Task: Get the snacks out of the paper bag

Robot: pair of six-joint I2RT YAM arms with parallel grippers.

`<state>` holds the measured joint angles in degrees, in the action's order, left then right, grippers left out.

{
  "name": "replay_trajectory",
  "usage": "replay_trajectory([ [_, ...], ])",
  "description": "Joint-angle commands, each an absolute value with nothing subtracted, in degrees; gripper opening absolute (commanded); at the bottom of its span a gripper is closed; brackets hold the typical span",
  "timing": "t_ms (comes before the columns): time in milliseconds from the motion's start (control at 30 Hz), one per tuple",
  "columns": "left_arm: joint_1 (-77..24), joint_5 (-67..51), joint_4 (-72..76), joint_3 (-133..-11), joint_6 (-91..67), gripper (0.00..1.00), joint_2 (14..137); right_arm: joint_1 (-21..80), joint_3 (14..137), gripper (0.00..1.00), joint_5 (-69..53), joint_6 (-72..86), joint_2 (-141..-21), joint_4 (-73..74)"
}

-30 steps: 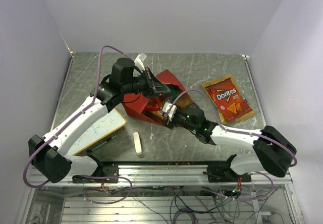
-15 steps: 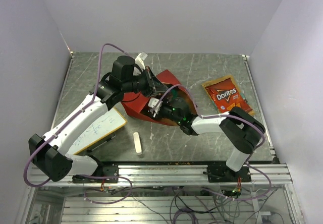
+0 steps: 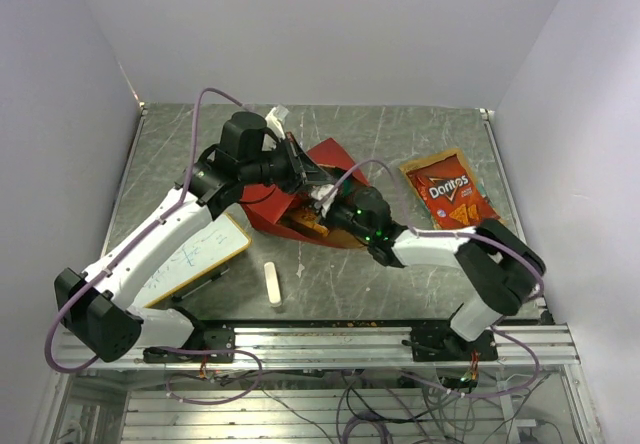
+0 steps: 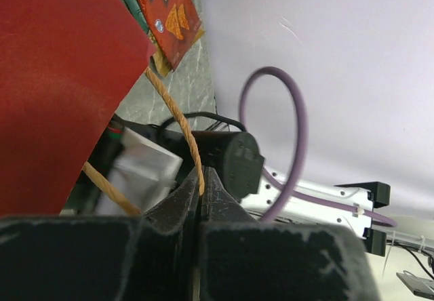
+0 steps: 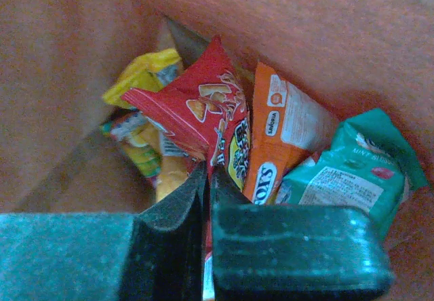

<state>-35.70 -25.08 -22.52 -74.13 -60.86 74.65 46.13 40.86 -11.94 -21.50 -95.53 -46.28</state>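
Note:
The red paper bag (image 3: 268,210) lies tilted on the table, its mouth facing right. My left gripper (image 3: 304,172) is shut on the bag's tan handle (image 4: 178,120) and holds the upper side of the mouth up. My right gripper (image 3: 322,208) is inside the bag. In the right wrist view it (image 5: 207,173) is shut on the edge of a red snack packet (image 5: 196,111). An orange packet (image 5: 281,135), a teal packet (image 5: 349,179) and a yellow packet (image 5: 146,74) lie beside it inside the bag. A red Doritos packet (image 3: 450,196) lies out on the table to the right.
A white whiteboard (image 3: 195,254) lies at the left under my left arm. A small white eraser bar (image 3: 271,284) lies near the front edge. The metal rail with the arm bases (image 3: 320,339) runs along the near edge.
My right gripper has moved from the bag's mouth into the bag, and its elbow has swung in toward the table's middle. The left arm has held still on the handle.

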Motion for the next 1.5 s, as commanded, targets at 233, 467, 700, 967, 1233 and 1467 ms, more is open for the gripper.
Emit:
replay_trajectory([
  [233,-33.8,-24.6,-22.7,-75.1,-58.8,0.07,72.7,46.0,32.0,0.00,-16.8,-11.3,-71.3,-27.4],
  [467,-33.4,-26.2,-22.6,-76.9,-58.5,0.07,75.1,46.0,35.5,0.00,-11.1,-3.8,-55.3,-4.1],
  [700,-33.3,-26.4,-20.3,-74.6,-59.1,0.07,74.1,46.0,41.7,0.00,1.5,5.3,-43.0,13.3],
  [967,-32.9,-28.0,-18.7,-72.9,-59.5,0.07,74.1,46.1,54.7,0.00,14.7,7.4,-38.5,36.4],
  [1233,-32.9,-25.2,-27.5,-77.1,-57.3,0.07,76.1,46.0,66.4,0.00,25.9,22.1,-40.2,50.5],
  [1467,-32.7,-26.1,-28.3,-78.3,-55.5,0.07,77.6,46.1,72.0,0.00,33.2,34.8,-45.8,57.3],
])
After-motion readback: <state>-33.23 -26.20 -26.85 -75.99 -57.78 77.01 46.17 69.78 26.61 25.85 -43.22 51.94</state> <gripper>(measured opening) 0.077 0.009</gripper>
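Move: The right hand is inside the paper bag with a red snack pack already pinched. The Doritos pack, beside which the snacks are being laid, lies about 38 cm to its right, 9 cm farther out and some 11 cm lower. The paper bag's middle is around 4 cm left and 3 cm ahead, 4 cm lower; the white block lies some 16 cm back and 10 cm left, 12 cm below. From the left hand, the Doritos pack is about 36 cm right, 16 cm ahead and 30 cm below. Keeping the red snack pack pinched by its end, the right hand draws it back and up out of the paper bag, then swings right and on upward towards the Doritos side, about 24 cm right and 18 cm up in all, turning clockwise some 45 degrees and tipping down. The left hand keeps hold of the bag's rope handle almost in place, sinking slightly late on. ##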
